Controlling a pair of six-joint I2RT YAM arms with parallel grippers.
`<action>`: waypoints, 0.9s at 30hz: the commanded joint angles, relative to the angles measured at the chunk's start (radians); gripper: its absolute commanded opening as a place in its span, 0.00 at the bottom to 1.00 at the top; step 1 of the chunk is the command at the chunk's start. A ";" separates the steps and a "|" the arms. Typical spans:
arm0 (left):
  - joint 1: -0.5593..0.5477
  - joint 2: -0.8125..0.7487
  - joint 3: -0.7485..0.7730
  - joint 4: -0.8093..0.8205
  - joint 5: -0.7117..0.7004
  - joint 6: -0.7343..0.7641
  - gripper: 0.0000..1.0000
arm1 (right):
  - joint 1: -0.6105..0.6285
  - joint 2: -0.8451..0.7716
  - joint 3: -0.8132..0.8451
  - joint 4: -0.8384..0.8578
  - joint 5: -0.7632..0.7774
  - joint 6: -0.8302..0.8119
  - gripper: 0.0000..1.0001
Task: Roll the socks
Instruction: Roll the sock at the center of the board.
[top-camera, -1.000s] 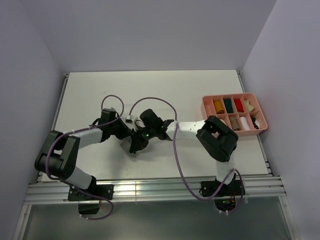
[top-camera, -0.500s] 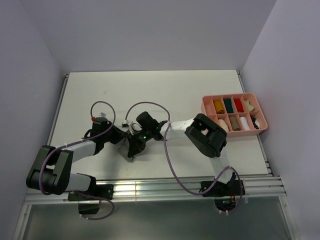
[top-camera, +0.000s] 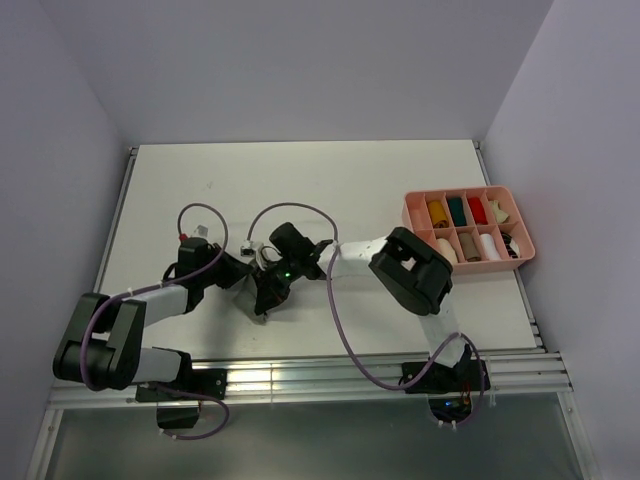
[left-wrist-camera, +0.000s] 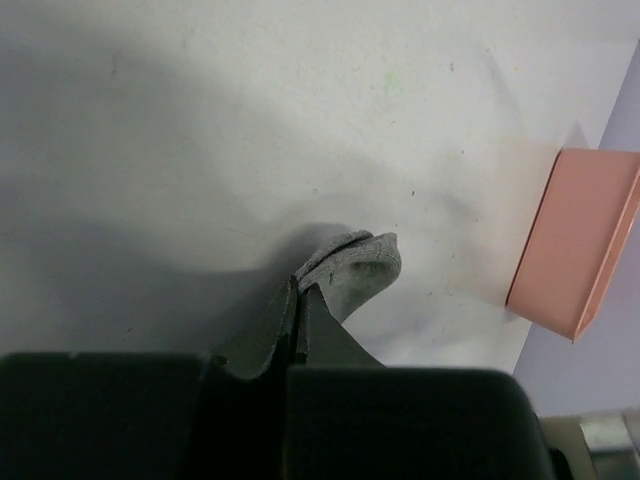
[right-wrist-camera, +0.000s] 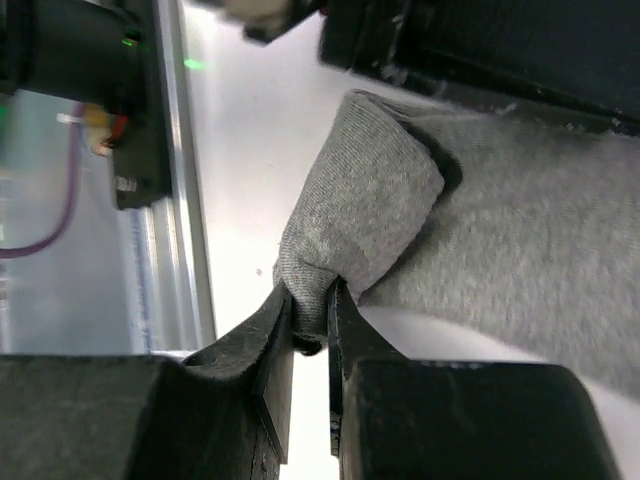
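Note:
A grey sock (right-wrist-camera: 372, 205) lies on the white table between my two grippers, one end doubled into a thick fold. My right gripper (right-wrist-camera: 312, 300) is shut on that fold, with the fabric bunched between its fingers. The rest of the sock (right-wrist-camera: 540, 230) spreads flat toward my left gripper (right-wrist-camera: 480, 50). In the left wrist view my left gripper (left-wrist-camera: 298, 298) is shut, its tips pinching the edge of the sock's rounded end (left-wrist-camera: 360, 268). From above, both grippers (top-camera: 245, 278) (top-camera: 266, 298) meet over the sock (top-camera: 252, 291), which they mostly hide. No other sock shows.
A pink compartment tray (top-camera: 530, 245) with small rolled bundles sits at the table's right edge, its side seen in the left wrist view (left-wrist-camera: 575, 240). The aluminium rail (top-camera: 300, 375) runs along the near edge, close to my right gripper (right-wrist-camera: 180, 200). Purple cables loop over both arms.
My left arm has drawn back slightly to the left. The right arm's elbow has swung left but its gripper has barely moved. Both jaws stay shut on the sock.

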 joint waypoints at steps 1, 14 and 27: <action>0.009 0.027 0.075 0.082 0.055 0.044 0.00 | 0.024 -0.078 -0.005 -0.175 0.123 -0.114 0.00; -0.058 0.327 0.348 0.176 0.368 0.076 0.00 | 0.051 -0.239 0.048 -0.360 0.235 -0.318 0.00; -0.099 0.430 0.351 0.162 0.348 0.137 0.00 | 0.096 -0.070 0.088 -0.314 0.174 -0.312 0.00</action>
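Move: The grey sock lies slung between the two hands, each already pinching it. Its middle is about 5 cm back from the left hand and 2 cm to its right, and roughly 5 cm ahead of the right hand and 2 cm to its left, about 2 cm lower. The folded end in the right fingers is some 10 cm back and 4 cm right of the left hand; the table's near edge runs about 10 cm behind the right hand. Sweeping to the right in a low arc, the left hand carries its pinched end of the sock about 9 cm across and a little forward, rising, then sinking back, while turning some 25 degrees clockwise. The right hand keeps its pinch on the folded end, lifting about 3.5 cm as it goes forward and right, then drawing back and lowering with its wrist tilted, ending slightly to the right. ##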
